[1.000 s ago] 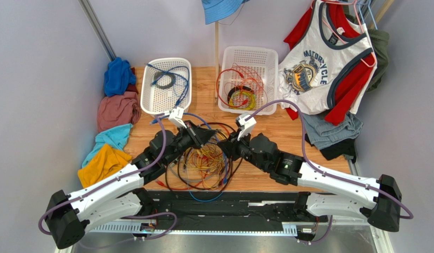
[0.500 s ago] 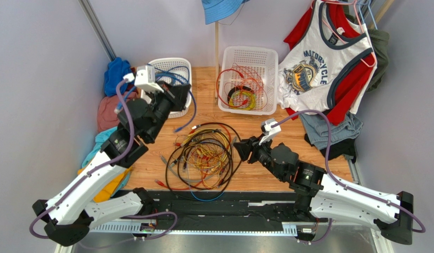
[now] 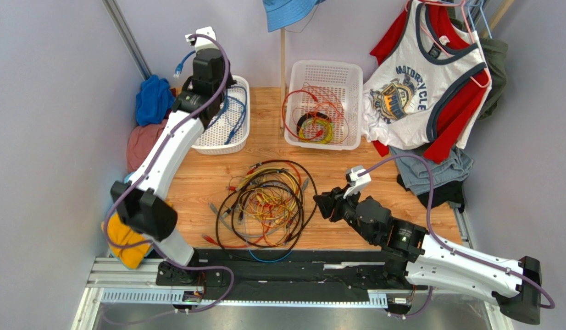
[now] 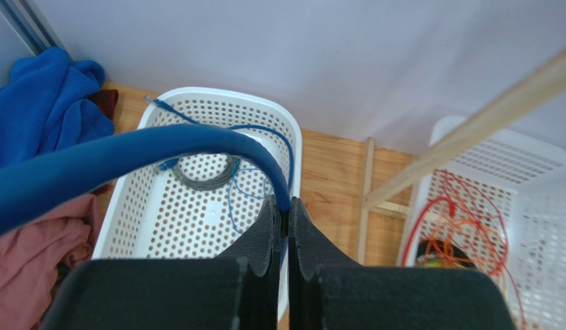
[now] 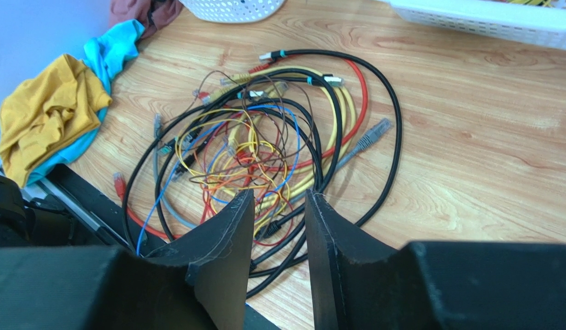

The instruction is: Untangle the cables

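Observation:
The cables (image 3: 265, 203) lie in a tangled heap of black, yellow, red, orange and blue loops on the wooden table; the right wrist view shows the heap (image 5: 265, 137) too. My left gripper (image 3: 213, 93) is raised over the left white basket (image 3: 241, 135). It is shut (image 4: 284, 206) on a blue cable (image 4: 162, 144), which arches up out of the jaws and trails into the basket. My right gripper (image 3: 322, 203) hovers just right of the heap. Its jaws (image 5: 279, 199) are open with nothing between them, above the near black loops.
The left basket (image 4: 217, 96) holds a small grey coil and thin blue wire. The right basket (image 3: 325, 144) holds orange, red and yellow wires. Piles of cloth (image 3: 151, 144) line the left edge. A T-shirt (image 3: 417, 82) hangs at the right, and a wooden pole (image 3: 282, 75) stands between the baskets.
My left arm swung up and back from the heap to above the left basket, carrying the blue cable. My right gripper backed off to the right and opened.

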Controlling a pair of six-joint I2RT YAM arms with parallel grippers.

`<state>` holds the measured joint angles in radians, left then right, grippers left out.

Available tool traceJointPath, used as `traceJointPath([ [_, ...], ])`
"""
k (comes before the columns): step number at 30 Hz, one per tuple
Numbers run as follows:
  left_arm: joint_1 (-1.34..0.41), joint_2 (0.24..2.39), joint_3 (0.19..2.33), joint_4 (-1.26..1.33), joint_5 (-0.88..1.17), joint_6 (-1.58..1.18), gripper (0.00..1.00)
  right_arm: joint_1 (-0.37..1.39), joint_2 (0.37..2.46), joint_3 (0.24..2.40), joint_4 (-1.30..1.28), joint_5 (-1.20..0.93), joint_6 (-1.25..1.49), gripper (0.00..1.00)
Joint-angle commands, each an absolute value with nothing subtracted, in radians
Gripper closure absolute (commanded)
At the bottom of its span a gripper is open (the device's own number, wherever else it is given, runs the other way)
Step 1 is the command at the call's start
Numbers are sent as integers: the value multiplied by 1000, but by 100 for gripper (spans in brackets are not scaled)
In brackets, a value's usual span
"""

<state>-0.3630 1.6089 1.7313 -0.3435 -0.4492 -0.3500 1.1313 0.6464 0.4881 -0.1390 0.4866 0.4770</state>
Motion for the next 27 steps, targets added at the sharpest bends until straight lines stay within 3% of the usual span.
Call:
traceJointPath([
  [1,-284,1777,1839,-338,-335,-374,100,1137,650,482,-141,491,492,64],
  [8,-226,2069,2078,-411,-270,-411,100,1132,701,483,-118,509,474,64],
  [9,-212,2122,2117,-481,-261,-437,75,1132,719,485,-115,511,471,64],
  [11,-204,2152,2206,-552,-285,-486,43,1131,735,494,-112,515,459,64],
  [12,-203,2135,2210,-563,-302,-489,34,1131,744,498,-112,517,456,65],
  [13,-202,2113,2185,-552,-311,-489,2,1129,747,500,-109,518,451,65],
  [21,-256,1653,1835,-378,-319,-486,1,1131,704,491,-110,518,465,66],
  [27,-460,1248,1338,-259,-388,-500,1,1129,597,549,-216,578,410,57],
])
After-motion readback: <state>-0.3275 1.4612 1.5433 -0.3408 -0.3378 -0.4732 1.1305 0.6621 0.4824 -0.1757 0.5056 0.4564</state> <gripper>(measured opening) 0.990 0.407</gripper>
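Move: The left hand grips a blue cable high over the white basket, whose middle is some 3 cm farther out, 5 cm to the left and 32 cm below. The clear basket sits level with the white one, about 34 cm to its right; the blue cloth lies some 20 cm to its left and 2 cm farther out. From the idle right hand the white basket is roughly 32 cm ahead, 30 cm left and 14 cm below. Left hand plunges 16 cm and reaches 12 forward over the white basket, releases the blue cable, then retreats back-and-up. ##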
